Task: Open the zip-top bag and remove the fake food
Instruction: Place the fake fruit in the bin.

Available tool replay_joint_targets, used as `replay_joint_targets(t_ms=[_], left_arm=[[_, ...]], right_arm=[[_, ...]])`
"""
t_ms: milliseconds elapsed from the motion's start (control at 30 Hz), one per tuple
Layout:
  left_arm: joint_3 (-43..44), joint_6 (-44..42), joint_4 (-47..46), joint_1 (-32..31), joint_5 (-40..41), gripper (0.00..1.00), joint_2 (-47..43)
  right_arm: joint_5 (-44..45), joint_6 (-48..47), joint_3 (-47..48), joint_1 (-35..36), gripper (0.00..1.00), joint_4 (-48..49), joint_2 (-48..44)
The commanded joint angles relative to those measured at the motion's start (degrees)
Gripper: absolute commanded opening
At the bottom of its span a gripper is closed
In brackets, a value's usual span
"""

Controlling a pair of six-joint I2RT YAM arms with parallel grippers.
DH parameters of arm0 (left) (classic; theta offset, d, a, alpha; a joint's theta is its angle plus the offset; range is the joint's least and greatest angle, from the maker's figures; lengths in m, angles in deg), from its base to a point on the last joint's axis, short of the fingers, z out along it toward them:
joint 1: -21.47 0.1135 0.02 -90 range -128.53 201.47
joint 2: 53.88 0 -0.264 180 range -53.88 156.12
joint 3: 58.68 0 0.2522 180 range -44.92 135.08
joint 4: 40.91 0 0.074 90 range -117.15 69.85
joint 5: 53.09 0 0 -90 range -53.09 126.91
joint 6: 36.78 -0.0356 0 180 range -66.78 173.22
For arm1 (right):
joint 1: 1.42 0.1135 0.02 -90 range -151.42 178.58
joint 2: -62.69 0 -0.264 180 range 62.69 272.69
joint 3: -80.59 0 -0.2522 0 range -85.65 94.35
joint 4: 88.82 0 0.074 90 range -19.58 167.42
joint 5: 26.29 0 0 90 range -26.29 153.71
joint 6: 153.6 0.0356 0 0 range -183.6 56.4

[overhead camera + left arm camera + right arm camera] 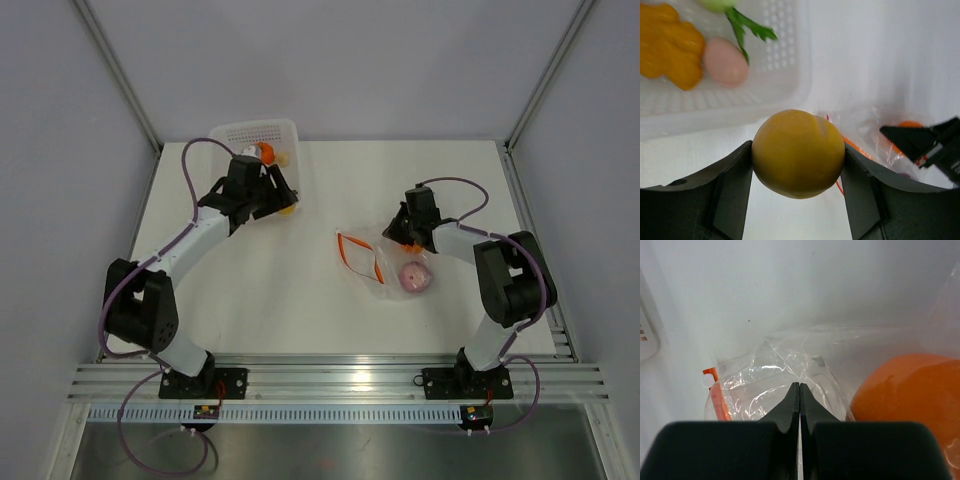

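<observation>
The zip-top bag [385, 262] lies crinkled at the table's middle right, its red-orange zipper strip [356, 254] gaping toward the left. A pink onion-like piece [415, 277] and an orange ball [910, 400] sit inside it. My right gripper [799, 386] is shut, its tips pinching the clear film of the bag [765, 380] beside the orange ball. My left gripper [797, 170] is shut on a yellow-orange ball [797, 154] of fake food, held above the table just in front of the basket's near wall. In the top view the left gripper [285, 200] hangs at the basket's front right corner.
A white perforated basket [232, 134] stands at the back left and holds a yellow lobed piece [670, 47], a pale pink egg-like piece [725, 61] and a green leafy sprig [747, 27]. Grey walls close in the table on three sides.
</observation>
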Motion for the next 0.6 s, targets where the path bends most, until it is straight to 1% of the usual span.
replay_joint_targets(t_ms=[0, 33, 67, 133, 233, 267, 433, 567], left_arm=[[5.30, 2.41, -1.71, 5.17, 2.81, 0.43, -1.87], [7.49, 2.32, -1.00, 6.23, 2.81, 0.44, -1.34], [8.47, 2.23, -0.30, 7.11, 4.55, 0.44, -0.82], [10.14, 2.23, 1.28, 9.92, 4.92, 0.45, 1.20], [11.29, 2.58, 1.02, 13.44, 3.69, 0.47, 3.23], [11.99, 2.50, 0.68, 14.67, 3.34, 0.49, 3.67], [16.12, 1.09, 3.57, 16.26, 4.30, 0.52, 7.97], [16.92, 1.09, 3.66, 16.44, 4.13, 0.52, 9.91]], right_arm=[[-1.69, -0.26, -0.72, 0.17, 0.00, 2.34, -3.11], [-1.87, -0.18, -0.80, 0.17, 0.00, 2.35, -3.46], [-1.96, -0.09, -1.24, 0.08, 0.00, 2.69, -3.72], [-2.40, 0.26, -1.42, 0.08, 0.00, 2.96, -4.07], [-2.49, 0.18, -1.51, 0.08, 0.00, 3.49, -3.99], [-2.58, 0.18, -1.42, 0.08, 0.00, 3.49, -3.99], [-3.37, 0.44, -2.03, 0.08, 0.00, 4.10, -4.78], [-3.81, 0.53, -1.95, 0.08, 0.00, 4.37, -4.69]])
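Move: The left hand already holds the yellow fruit; the middle of the bin lies about 15 cm ahead of it, 9 cm to its left and some 12 cm below. Down in the bin, the ginger is roughly 8 cm ahead and 11 cm left of this hand, the white radish some 14 cm ahead and 5 cm left, both about 14 cm below. From the right hand, the bin's middle lies about 20 cm ahead and 37 cm left, at nearly its own height. The left arm swings the yellow fruit some 12 cm to its left and 9 cm forward, in over the near side of the bin and towards the ginger, while the wrist turns about 20 degrees counter-clockwise and the fingers keep their hold. The hand climbs about 6 cm on the way across, then slows its sideways and forward travel and sinks about 4 cm towards the bin floor, ending a little higher than it began. ##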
